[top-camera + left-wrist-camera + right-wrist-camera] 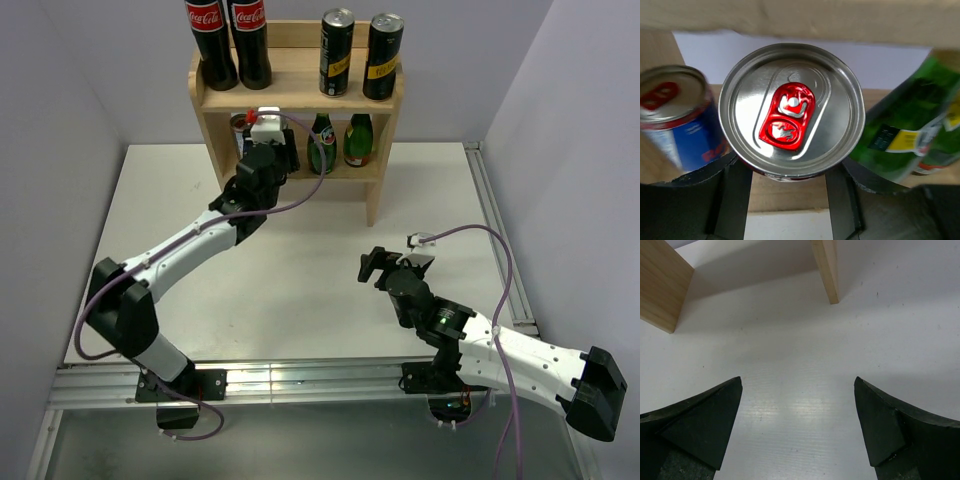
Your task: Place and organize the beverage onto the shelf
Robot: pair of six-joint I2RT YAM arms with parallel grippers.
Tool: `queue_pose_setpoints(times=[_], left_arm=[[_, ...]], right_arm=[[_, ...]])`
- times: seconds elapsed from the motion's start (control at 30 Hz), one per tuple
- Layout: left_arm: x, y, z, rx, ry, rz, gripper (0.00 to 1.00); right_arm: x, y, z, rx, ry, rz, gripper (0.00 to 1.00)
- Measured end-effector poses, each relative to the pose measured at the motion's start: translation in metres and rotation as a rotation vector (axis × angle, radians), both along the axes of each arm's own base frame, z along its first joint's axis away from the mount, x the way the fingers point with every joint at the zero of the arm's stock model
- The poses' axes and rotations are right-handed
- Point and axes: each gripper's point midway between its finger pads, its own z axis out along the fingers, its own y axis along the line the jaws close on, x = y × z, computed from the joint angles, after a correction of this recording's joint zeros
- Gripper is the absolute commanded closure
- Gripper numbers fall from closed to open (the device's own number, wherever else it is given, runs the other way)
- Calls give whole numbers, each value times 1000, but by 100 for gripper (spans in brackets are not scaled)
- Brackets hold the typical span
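The shelf (386,110) stands at the back of the table. My left gripper (266,150) reaches into its middle tier. In the left wrist view the left gripper (789,186) is shut on a silver-topped can with a red tab (790,110), one finger on each side. That can sits between a blue can (675,117) and a green bottle (910,135). From the top view the held can is hidden under the wrist. My right gripper (378,266) hovers open over the table, and the right gripper (797,425) holds nothing.
The top tier holds two cola bottles (230,40) and two black cans (360,55). Two green bottles (340,142) stand in the middle tier's right half. The shelf's legs (827,270) show ahead of the right gripper. A metal rail (300,380) runs along the near edge.
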Motion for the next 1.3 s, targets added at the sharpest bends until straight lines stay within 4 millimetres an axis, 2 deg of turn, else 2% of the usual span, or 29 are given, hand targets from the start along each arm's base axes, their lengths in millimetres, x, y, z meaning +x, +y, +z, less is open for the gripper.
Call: queue_pose_setpoints(times=[0.1,0.2,0.33,0.37,0.47,0.5,0.53,0.57,0.67,0.73,0.77,1.3], left_arm=[[17,-6,-23,40,46,-1,100],[25,-6,-46,79,97,-1,100],[27,-6,-47,80,99,1,97],[27,-6,-47,80,100,1,94],[27,-6,-47,79,101,1,74],[27,-6,-47,79,101,1,55],[27,-6,-47,79,100,1,46],[27,-6,-47,79,100,1,31],[27,-6,-46,76,94,2,19],[29,-4,-42,66,82,6,3],[30,-3,-39,59,73,9,1],[29,3,-23,21,33,19,1]], right_arm=[[0,0,1,1,-1,-1,0],[0,-1,2,4,-5,-4,0],[0,-1,2,6,-7,-6,0],[0,-1,2,6,-7,-6,0],[0,-1,2,6,-7,-6,0],[0,-1,2,6,-7,-6,0],[0,-1,2,6,-7,-6,0],[0,-1,2,6,-7,-6,0],[0,-1,2,6,-7,-6,0],[0,-1,2,6,-7,-6,0],[0,-1,2,5,-7,-6,0],[0,-1,0,-1,-1,-6,0]])
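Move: The held Red Bull can goes onto the middle shelf board, at a spot about 3 cm ahead of the left hand, 1 cm to its right and some 10 cm below. Another Red Bull can stands about 7 cm left and 2 cm ahead; the nearer green bottle roughly 8 cm right and 3 cm ahead, the farther bottle 15 cm right and 3 cm ahead. From the right hand, that spot lies about 23 cm ahead, 23 cm left and 9 cm up. Lower the left gripper with its held can about 5 cm and forward some 3 cm, tipping the fingers slightly down, to set the can on the middle shelf between the standing can and the green bottle. Pause there, then open the fingers wide to let go, easing up about 2 cm around the can as they level out again. ##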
